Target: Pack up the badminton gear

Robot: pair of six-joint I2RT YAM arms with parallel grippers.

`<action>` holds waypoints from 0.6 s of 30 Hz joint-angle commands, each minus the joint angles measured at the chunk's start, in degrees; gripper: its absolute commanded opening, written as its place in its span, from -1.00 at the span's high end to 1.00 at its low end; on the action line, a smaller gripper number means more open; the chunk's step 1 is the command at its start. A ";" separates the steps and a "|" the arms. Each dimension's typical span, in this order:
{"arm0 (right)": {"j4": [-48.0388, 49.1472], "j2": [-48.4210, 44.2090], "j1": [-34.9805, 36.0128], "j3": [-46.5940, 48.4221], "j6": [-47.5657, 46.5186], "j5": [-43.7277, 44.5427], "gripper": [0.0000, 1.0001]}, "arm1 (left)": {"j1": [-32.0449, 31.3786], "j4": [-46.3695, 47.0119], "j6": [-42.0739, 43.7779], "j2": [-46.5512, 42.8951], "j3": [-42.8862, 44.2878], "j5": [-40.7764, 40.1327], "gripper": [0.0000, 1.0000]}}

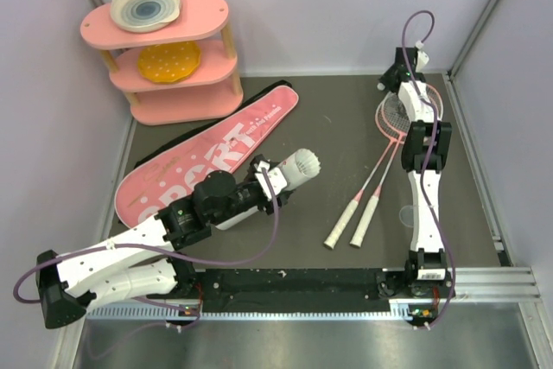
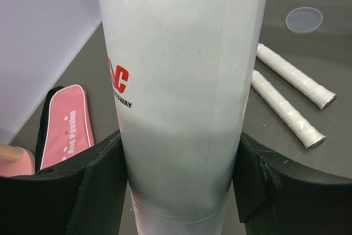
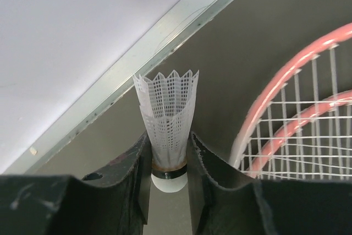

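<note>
My left gripper (image 1: pixel 275 181) is shut on the white cylindrical tube (image 1: pixel 296 168), which fills the left wrist view (image 2: pixel 181 81) between both black fingers. The tube is held up in the air near the long pink SPORT racket bag (image 1: pixel 199 157), whose tip also shows in the left wrist view (image 2: pixel 66 130). My right gripper (image 1: pixel 393 75) is at the far right corner, shut on a white shuttlecock (image 3: pixel 168 119) by its base, skirt pointing away. Two pink-framed rackets (image 1: pixel 389 140) lie side by side, heads under the right arm, white handles (image 2: pixel 286 89) toward me. Their strung heads (image 3: pixel 308 130) show beside the shuttlecock.
A pink three-tier shelf (image 1: pixel 173 58) with plates stands at the back left. A clear round lid (image 1: pixel 409 213) lies near the right arm, also in the left wrist view (image 2: pixel 304 19). Walls and metal rails (image 3: pixel 165 42) close in the back and sides.
</note>
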 commanded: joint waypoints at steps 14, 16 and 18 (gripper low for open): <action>16.58 -53.50 8.21 -61.28 -2.52 -8.03 0.56 | -0.24 5.18 0.13 -3.22 0.21 -4.44 0.70; 21.66 -60.18 10.67 -76.17 0.38 -8.73 0.56 | -0.24 5.01 0.04 -3.83 0.39 -4.88 0.69; 24.93 -69.24 12.61 -85.37 5.48 -9.53 0.56 | -0.24 5.10 -0.13 -4.71 0.30 -5.41 0.70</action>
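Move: The right hand has the shuttlecock pinched at the back wall; the tube mouth it is bound for is about 51 cm back, 34 cm to its left and some 29 cm higher. The racket heads lie about 11 cm back and 9 cm right, the racket grips roughly 48 cm back and 18 cm left, all about 4 cm lower. From the left hand gripping the tube, the mouth is level, some 6 cm right and 8 cm up. Keeping the shuttlecock pinched by its lower skirt just above the cork, the right hand pulls back from the rear wall towards the tube mouth, slowly at first and then fast, some 25 cm in all, mostly back while also rising and swinging left, with the wrist turning about 15 degrees counter-clockwise. The left hand keeps its grip around the tube and lifts it by barely a centimetre near the end, so the mouth stays up for the incoming shuttlecock. ##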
